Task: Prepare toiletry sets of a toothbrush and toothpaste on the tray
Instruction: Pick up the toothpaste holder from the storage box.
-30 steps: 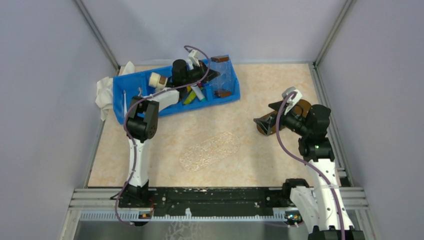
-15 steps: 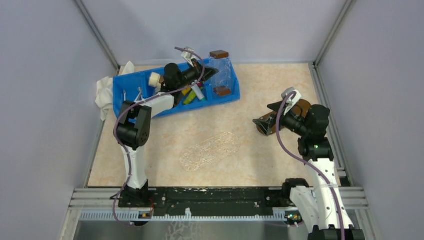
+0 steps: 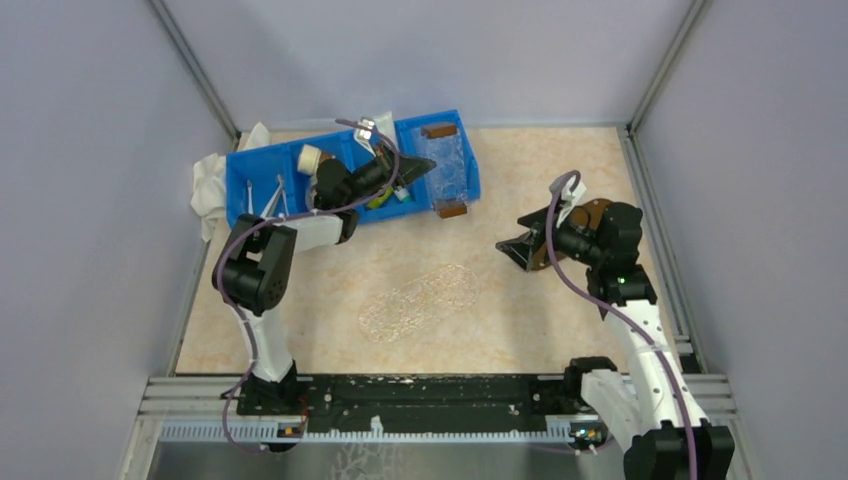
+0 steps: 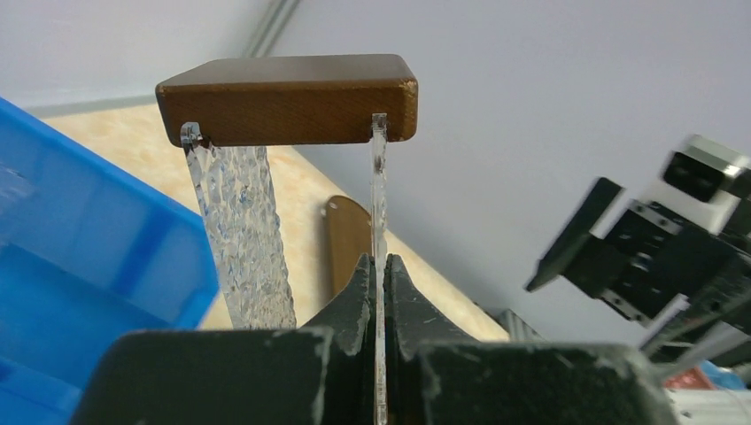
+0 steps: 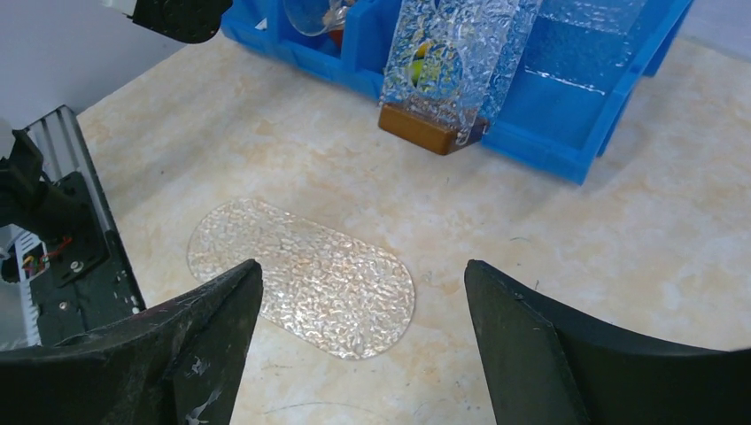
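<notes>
My left gripper (image 4: 378,258) is shut on one thin clear wall of a textured clear holder (image 3: 442,168) with brown wooden ends (image 4: 288,97), held tilted over the right end of the blue bin (image 3: 258,165). Thin white toothbrushes (image 3: 278,194) lie in the bin's left compartment. A yellow-green toothpaste tube (image 3: 381,201) lies in the middle compartment, also visible through the holder (image 5: 419,55). The flat clear oval tray (image 3: 420,300) lies bare on the table. My right gripper (image 5: 361,263) hangs open above the table, just right of the tray (image 5: 301,274).
A cream round cup (image 3: 312,158) sits in the bin. A white cloth (image 3: 208,185) lies left of the bin. A brown wooden oval plate (image 3: 600,212) lies under the right arm. Grey walls close in the table on three sides.
The left arm has swung its elbow left and tipped the clear holder toward the near side of the bin. The right gripper has shifted left and lower, its jaws slightly narrower.
</notes>
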Available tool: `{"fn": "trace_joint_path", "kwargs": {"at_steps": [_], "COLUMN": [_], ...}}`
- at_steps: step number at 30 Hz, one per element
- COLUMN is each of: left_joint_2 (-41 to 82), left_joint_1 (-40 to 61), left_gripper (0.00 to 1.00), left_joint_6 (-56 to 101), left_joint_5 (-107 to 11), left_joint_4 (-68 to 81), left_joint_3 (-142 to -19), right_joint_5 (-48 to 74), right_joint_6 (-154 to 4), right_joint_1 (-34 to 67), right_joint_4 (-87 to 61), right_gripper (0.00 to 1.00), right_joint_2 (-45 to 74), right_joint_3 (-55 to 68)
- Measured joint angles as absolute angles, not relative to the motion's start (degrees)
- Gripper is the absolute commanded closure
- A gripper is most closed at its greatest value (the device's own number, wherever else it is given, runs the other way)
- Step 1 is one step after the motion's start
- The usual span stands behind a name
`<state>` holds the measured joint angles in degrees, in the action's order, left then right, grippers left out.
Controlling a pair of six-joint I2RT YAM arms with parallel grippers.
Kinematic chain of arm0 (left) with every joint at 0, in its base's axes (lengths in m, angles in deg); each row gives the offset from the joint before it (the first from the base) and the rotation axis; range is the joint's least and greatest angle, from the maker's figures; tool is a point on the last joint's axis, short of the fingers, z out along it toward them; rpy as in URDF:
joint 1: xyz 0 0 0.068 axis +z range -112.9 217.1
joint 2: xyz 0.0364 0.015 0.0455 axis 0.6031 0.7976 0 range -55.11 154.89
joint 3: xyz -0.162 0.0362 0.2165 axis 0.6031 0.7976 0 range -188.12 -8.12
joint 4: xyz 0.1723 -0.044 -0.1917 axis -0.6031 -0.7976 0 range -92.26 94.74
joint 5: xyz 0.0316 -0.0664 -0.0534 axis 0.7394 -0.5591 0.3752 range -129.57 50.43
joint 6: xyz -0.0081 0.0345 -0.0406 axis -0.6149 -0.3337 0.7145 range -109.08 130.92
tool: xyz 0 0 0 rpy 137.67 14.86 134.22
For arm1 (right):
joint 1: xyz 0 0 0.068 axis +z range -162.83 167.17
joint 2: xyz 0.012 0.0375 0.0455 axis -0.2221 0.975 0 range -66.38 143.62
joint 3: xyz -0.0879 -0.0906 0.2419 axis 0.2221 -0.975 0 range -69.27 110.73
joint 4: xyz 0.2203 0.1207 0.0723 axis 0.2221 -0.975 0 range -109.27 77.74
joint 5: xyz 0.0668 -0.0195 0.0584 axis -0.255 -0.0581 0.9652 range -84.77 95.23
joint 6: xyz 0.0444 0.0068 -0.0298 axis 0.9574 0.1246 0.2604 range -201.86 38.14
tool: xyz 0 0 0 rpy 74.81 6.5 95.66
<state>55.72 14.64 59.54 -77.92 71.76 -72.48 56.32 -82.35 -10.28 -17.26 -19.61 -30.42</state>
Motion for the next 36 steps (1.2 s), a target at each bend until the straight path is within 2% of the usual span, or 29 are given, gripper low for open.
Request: {"fn": "trace_joint_path", "kwargs": {"at_steps": [15, 27, 30, 32, 34, 35, 36], "left_joint_2": [49.73, 49.73, 49.73, 49.73, 49.73, 49.75, 49.77], "left_joint_1": [5.59, 0.71, -0.77, -1.76, -2.39, -2.63, -2.76], "left_gripper": [1.00, 1.00, 1.00, 1.00, 1.00, 1.00, 0.93], "left_joint_6": [71.89, 74.77, 74.88, 75.19, 75.34, 75.30, 75.23], "left_joint_5": [-78.75, -78.99, -79.02, -79.06, -79.06, -78.99, -78.80], "left_joint_4": [88.11, 90.63, 90.76, 90.80, 90.82, 90.80, 90.80], "left_joint_3": [-56.78, -54.88, -54.90, -54.93, -55.01, -55.08, -55.12], "right_joint_5": [62.48, 64.80, 65.56, 66.37, 67.11, 68.14, 68.58], "right_joint_6": [-66.61, -56.47, -53.67, -51.44, -49.61, -48.25, -47.62], "right_joint_1": [-9.93, -9.93, -9.93, -9.93, -9.91, -9.89, -9.85], "right_joint_4": [-3.49, 5.78, 8.05, 9.62, 11.31, 12.29, 13.19], "right_gripper": [0.23, 0.39, 0.50, 0.68, 0.95, 1.00, 1.00], "right_joint_2": [-12.95, -10.76, -10.02, -9.49, -9.32, -9.32, -9.34], "right_joint_3": [-34.73, -36.52, -37.70, -38.22, -38.53, -38.57, -38.55]}}
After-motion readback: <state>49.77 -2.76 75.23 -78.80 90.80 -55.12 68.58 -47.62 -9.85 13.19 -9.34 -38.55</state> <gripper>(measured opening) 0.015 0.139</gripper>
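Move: The toothpaste holder, already in the left fingers by its left wall, has its middle about 4 cm to that hand's right; the right hand, where it is being taken, is some 18 cm back and 18 cm right of the left hand, level with it. The box's right compartment lies roughly 11 cm ahead, 5 cm right and 12 cm below. From the right hand the holder is 17 cm ahead and 14 cm left, level; the clear mat is about 19 cm left, 3 cm back and 20 cm below. The toothpaste holder is carried level by the left hand, still pinching its near wall: about 18 cm back and some 7 cm right, turning clockwise, away from the storage box and to the right hand. The right hand eases about 3 cm left to meet it, rolling its left side up and tipping down, then swings its open fingers nearly shut around the holder's right wall. ##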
